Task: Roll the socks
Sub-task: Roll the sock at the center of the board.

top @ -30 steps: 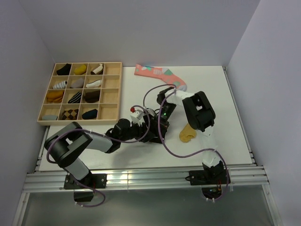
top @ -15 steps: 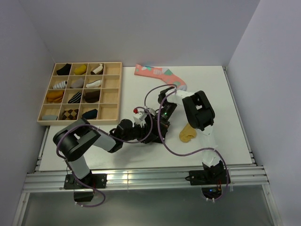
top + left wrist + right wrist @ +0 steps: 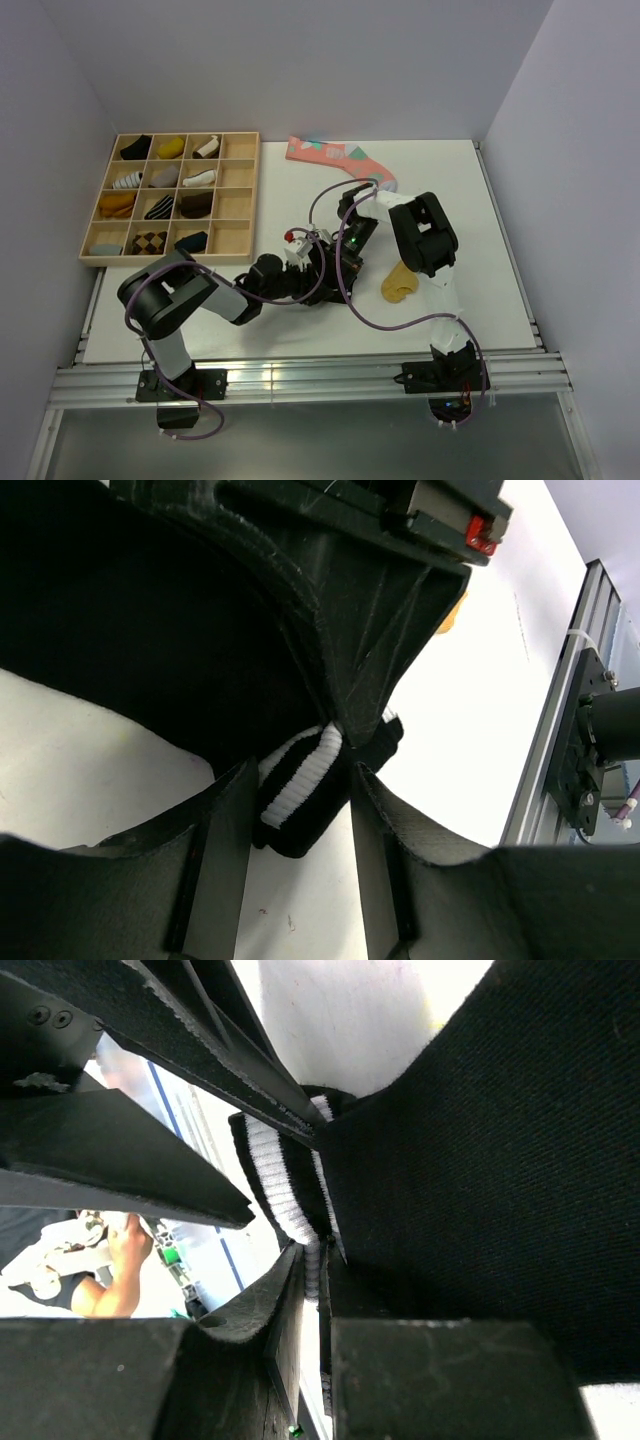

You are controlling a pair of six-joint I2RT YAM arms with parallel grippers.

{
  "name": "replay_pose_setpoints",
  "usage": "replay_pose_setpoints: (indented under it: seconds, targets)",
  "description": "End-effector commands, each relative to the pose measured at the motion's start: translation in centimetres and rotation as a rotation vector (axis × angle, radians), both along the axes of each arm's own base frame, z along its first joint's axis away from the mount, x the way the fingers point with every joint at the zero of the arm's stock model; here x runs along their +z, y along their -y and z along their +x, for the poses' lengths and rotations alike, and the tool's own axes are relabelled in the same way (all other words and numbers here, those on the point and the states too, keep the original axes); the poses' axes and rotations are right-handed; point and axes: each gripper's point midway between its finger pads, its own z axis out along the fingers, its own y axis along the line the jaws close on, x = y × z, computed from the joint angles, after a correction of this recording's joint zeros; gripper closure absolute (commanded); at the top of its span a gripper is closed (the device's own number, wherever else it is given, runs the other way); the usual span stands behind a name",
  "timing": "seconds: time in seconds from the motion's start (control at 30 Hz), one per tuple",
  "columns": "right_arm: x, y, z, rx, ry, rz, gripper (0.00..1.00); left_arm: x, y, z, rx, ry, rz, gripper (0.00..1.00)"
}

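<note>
The black sock [image 3: 300,810] with white cuff stripes lies on the white table between my two grippers. In the top view the arms mostly hide it. My right gripper [image 3: 316,1260] is shut on the striped cuff [image 3: 272,1165], and the black sock body [image 3: 480,1140] fills that view. My left gripper [image 3: 300,772] has its jaws apart on either side of the folded cuff, close against it. In the top view the left gripper [image 3: 322,268] and right gripper [image 3: 346,243] meet at the table's middle. The mustard-tan sock [image 3: 399,284] lies loose just right of them.
A long pink sock with teal and white patches [image 3: 340,160] lies at the back of the table. A wooden compartment tray [image 3: 233,190] with several rolled socks stands at the back left. The table's near edge rail [image 3: 300,375] runs along the front.
My left arm's elbow has swung right and forward, and its gripper has edged closer to the right gripper. The right arm and the mustard sock have not moved.
</note>
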Motion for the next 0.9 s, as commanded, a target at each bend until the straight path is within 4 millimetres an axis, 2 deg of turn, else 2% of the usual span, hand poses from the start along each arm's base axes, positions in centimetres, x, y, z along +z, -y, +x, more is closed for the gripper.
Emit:
replay_pose_setpoints:
  seconds: [0.0,0.13,0.33,0.43,0.47,0.5,0.53,0.6,0.63,0.7,0.73,0.77,0.87]
  targets:
    - [-1.8,0.6,1.9,0.009,0.082,-0.031,0.96,-0.2,0.8,-0.7,-0.033,-0.012,-0.008,0.53]
    - [-1.8,0.5,2.0,0.001,0.090,-0.034,0.95,-0.7,0.7,-0.7,-0.012,-0.023,0.014,0.56]
    - [-1.7,0.4,2.4,-0.012,0.111,-0.035,0.95,-1.4,0.9,-1.2,-0.007,-0.059,0.056,0.69]
    - [-1.6,0.5,2.9,-0.026,0.144,-0.042,0.94,-2.4,1.1,-2.0,-0.001,-0.098,0.099,0.83]
    - [-1.5,0.5,2.9,-0.025,0.160,-0.047,0.94,-2.5,1.1,-2.0,0.008,-0.111,0.108,0.94]
    - [-1.6,0.5,3.4,-0.030,0.189,-0.041,0.92,-3.2,0.8,-2.1,0.033,-0.149,0.138,1.00]
    - [-1.7,0.6,3.1,-0.040,0.190,-0.049,0.86,-3.3,0.7,-2.1,0.045,-0.162,0.151,1.00]
    - [-0.9,0.4,4.0,-0.051,0.276,-0.032,0.78,-3.7,0.2,-2.2,0.093,-0.207,0.169,1.00]
    - [-0.8,0.7,3.6,-0.059,0.282,-0.039,0.71,-4.0,-0.2,-2.5,0.105,-0.235,0.184,1.00]
    - [0.7,0.5,4.6,-0.078,0.372,-0.010,0.64,-4.3,-0.6,-2.8,0.121,-0.276,0.192,1.00]
    - [0.9,0.6,4.2,-0.089,0.378,-0.009,0.58,-4.6,-0.8,-3.1,0.122,-0.298,0.206,1.00]
    - [2.1,0.6,4.6,-0.103,0.422,0.010,0.55,-4.6,-0.8,-3.3,0.119,-0.310,0.204,1.00]
    - [3.6,0.8,5.3,-0.151,0.481,0.030,0.50,-4.7,-1.4,-3.8,0.126,-0.350,0.218,1.00]
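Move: The black sock's rolled, white-striped cuff lies across both hands. Its middle is about 3 cm to the right of the open left fingers, level with them and 1 cm lower, and roughly 3 cm to the left of the shut right fingers, which already pinch its right end. The sock's body runs forward, its middle some 8 cm ahead of the right hand and 3 cm to its left. The mustard sock lies about 12 cm to the right of the right hand, 2 cm farther out. The left fingers shut on the left end of the rolled cuff while easing about 1.5 cm to the right, then keep their pinch as that wrist turns some 10 degrees. The right hand keeps its grip until the left has all but closed, then opens to about half and draws off forward and up, 2 cm or so each way, its fingers tipping steeper down. ##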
